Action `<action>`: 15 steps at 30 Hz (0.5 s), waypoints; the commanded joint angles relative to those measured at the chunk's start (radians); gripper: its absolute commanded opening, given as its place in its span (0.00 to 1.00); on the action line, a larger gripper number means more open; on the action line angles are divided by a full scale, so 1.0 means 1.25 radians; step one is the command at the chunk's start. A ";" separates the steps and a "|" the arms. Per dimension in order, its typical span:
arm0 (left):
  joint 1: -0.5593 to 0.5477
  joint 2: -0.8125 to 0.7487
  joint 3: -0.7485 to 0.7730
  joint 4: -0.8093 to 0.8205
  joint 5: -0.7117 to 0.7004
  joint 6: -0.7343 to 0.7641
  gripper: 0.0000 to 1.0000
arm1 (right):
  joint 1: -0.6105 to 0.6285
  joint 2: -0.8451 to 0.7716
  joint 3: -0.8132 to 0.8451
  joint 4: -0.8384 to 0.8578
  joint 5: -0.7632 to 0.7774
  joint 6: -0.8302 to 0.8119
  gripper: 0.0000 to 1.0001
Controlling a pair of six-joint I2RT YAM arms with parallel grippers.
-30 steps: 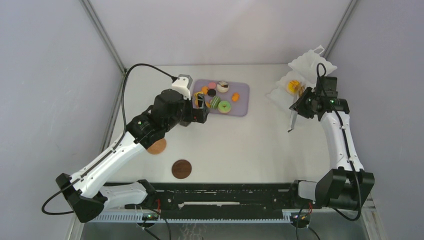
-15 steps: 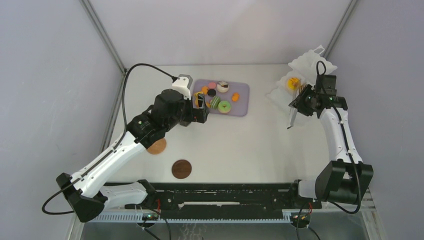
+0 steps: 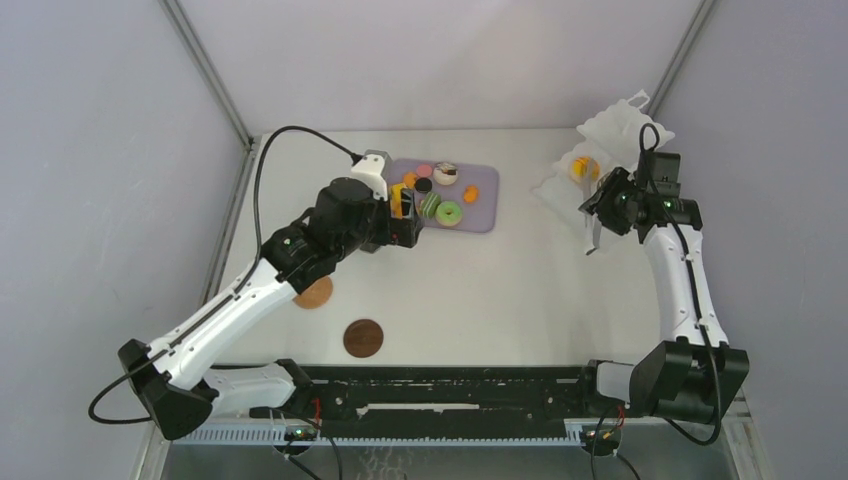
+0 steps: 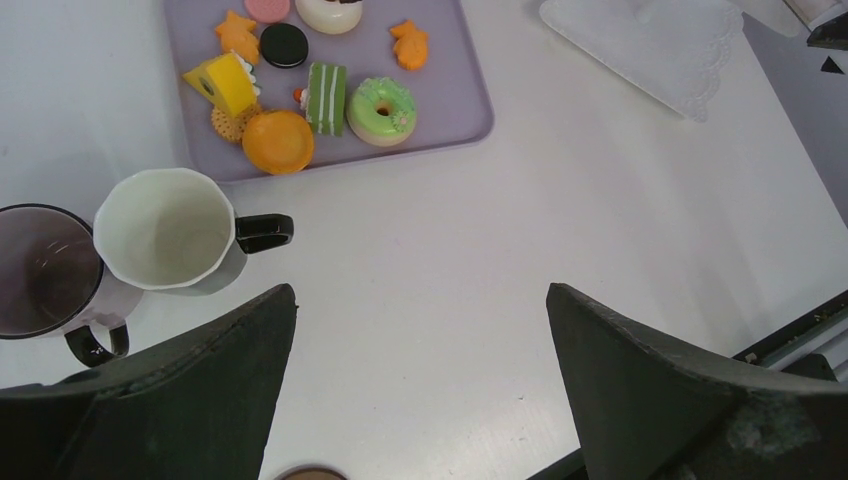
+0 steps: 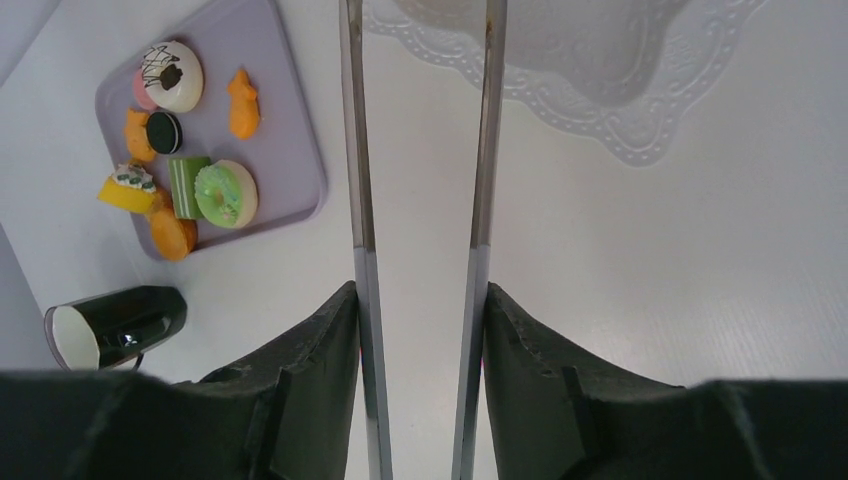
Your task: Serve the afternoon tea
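My left gripper is open over bare table, nothing between its fingers; from above it sits at the near left corner of the tray. Just left of it stand the mauve mug and the dark mug with white inside, both upright. My right gripper is shut on the long silver tongs, whose two arms stand apart and point at the white stand. A yellow doughnut lies on the stand. Two brown coasters lie near the front left.
The lilac tray at the back middle holds several sweets, among them a green doughnut and a yellow cake wedge. My left arm covers the mugs in the top view. Grey walls close in both sides.
My right gripper has shifted slightly toward the stand, and the tongs hang steeper, their arms spreading. My left arm has edged a little toward the tray.
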 commanded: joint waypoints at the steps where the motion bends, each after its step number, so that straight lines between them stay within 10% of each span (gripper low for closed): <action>1: 0.004 0.003 0.038 0.030 0.017 0.004 1.00 | -0.007 -0.051 0.009 0.006 -0.002 -0.005 0.51; 15: 0.042 0.223 0.218 0.105 0.258 -0.117 1.00 | -0.017 -0.274 -0.056 -0.123 -0.015 -0.017 0.47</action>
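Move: The left gripper is empty and wide open; the tongs in the right gripper lie about 37 cm to its right, 5 cm ahead and 8 cm lower. The tray's centre is some 20 cm ahead of it, 5 cm right and 26 cm down; the white mug about 11 cm ahead, 12 cm left, 24 cm down. From the right gripper the yellow donut is about 9 cm ahead, 1 cm left, 4 cm below; the cake stand's middle tier centres 12 cm ahead, 4 cm right, 5 cm below. Draw the right gripper back about 5 cm and up some 4 cm, keeping the half-open tongs in its hold and carrying their tips away from the donut and the stand, with the fingers tipping up slightly. After a brief hold, swing the open left gripper to the right above the tray's near side, speeding up, some 4 to 5 cm and a little forward, towards the tongs. ##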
